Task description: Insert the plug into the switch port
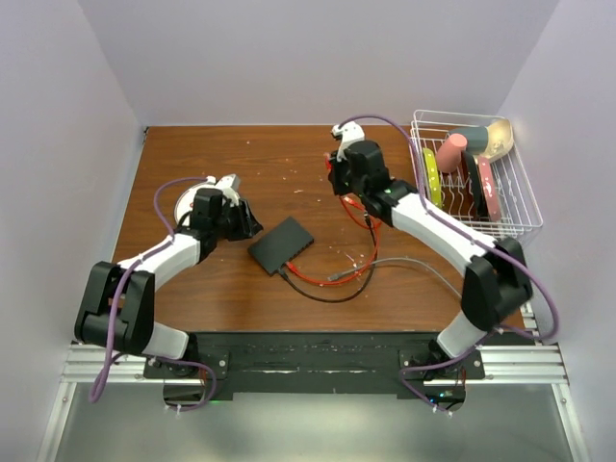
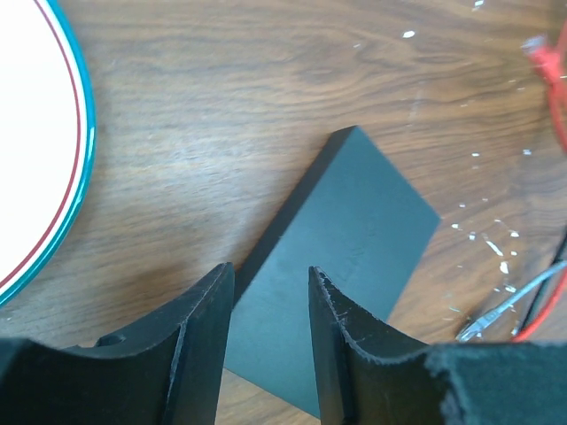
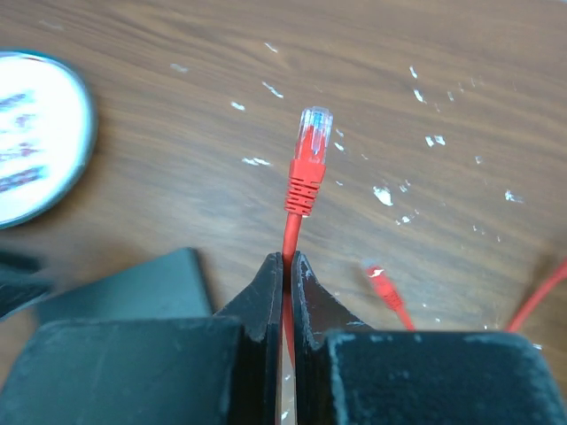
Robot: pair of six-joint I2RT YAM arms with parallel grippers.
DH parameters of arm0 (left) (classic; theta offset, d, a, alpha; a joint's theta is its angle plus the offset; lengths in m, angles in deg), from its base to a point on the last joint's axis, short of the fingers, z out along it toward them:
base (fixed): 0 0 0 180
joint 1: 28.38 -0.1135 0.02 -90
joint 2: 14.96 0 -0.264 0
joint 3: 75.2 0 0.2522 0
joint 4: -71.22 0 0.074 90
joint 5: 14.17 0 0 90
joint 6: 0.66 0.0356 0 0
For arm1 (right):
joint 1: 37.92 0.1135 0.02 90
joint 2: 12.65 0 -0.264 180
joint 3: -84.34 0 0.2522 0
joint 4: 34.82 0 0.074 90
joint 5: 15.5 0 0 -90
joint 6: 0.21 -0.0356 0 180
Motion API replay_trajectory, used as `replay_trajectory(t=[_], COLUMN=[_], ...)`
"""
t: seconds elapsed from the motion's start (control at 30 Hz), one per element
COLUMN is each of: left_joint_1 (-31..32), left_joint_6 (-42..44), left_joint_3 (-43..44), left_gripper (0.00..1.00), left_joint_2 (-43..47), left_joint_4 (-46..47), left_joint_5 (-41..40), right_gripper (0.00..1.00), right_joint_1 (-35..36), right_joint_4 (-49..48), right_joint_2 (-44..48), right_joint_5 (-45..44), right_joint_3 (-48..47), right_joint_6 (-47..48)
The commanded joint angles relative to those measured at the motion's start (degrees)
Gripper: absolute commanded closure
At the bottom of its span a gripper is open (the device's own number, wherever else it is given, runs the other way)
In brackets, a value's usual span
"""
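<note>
The switch (image 1: 280,244), a flat matte-black box, lies on the wooden table (image 1: 192,154) between the arms. My left gripper (image 1: 247,223) hovers at its left end. In the left wrist view its jaws (image 2: 270,282) stand apart with the switch (image 2: 354,226) showing between and beyond them, and they grip nothing. My right gripper (image 1: 339,181) is behind and right of the switch, shut (image 3: 287,258) on a red cable. The cable's red plug (image 3: 310,150) with its clear tip sticks out past the fingertips, above the table. No sockets of the switch show in the wrist views.
A white plate (image 2: 31,133) with a teal rim lies left of the switch. Red, black and grey cables (image 1: 358,271) loop on the table right of the switch, with a second red plug (image 3: 384,288) and a grey plug (image 2: 478,323). A wire rack (image 1: 515,207) stands at the back right.
</note>
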Motion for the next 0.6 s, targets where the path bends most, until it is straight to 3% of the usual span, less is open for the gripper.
replay_trajectory(t=[0.0, 0.17, 0.27, 0.4, 0.57], left_joint_1=[-0.3, -0.3, -0.3, -0.3, -0.1], left_joint_6=[-0.4, -3.1, -6.8, -11.5, -18.5], left_joint_3=[-1.8, -4.2, -7.1, -10.5, -13.4], left_gripper=[0.55, 0.52, 0.44, 0.36, 0.33], left_joint_2=[3.5, 6.1, 6.7, 4.9, 0.0], left_joint_4=[3.4, 9.8, 16.9, 26.4, 39.5], left_joint_5=[3.2, 10.4, 15.8, 22.0, 28.8], right_gripper=[1.0, 1.0, 1.0, 1.0, 1.0], right_joint_1=[0.0, 0.2, 1.1, 5.0, 10.3], right_joint_4=[-4.0, -5.8, -9.0, -14.7, -17.7], right_joint_2=[6.7, 9.2, 8.5, 8.5, 8.5], right_joint_5=[7.6, 21.6, 25.2, 23.4, 20.1], right_joint_3=[9.0, 16.2, 21.4, 28.1, 31.1], right_joint_6=[3.6, 4.7, 4.0, 2.1, 0.4])
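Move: The switch lies roughly 12 cm back and 11 cm to the left of the right hand, some 17 cm lower. On its port side, the red plug already in it sits about 17 cm back and 10 cm left of this hand, the black plug about 19 cm back and 12 cm left. A grey plug lies about 20 cm straight back. From the left hand the switch is some 4 cm back, 6 cm right and 4 cm lower. The free red plug, still pinched in the right hand by its cable, is swept back about 15 cm and, after a slight rise, down some 12 cm towards the port side of the switch, the hand swinging about 25 degrees counter-clockwise and tipping down. Meanwhile the left hand lifts, shifts right and back over the switch, rolling its left side down and opening wider. ##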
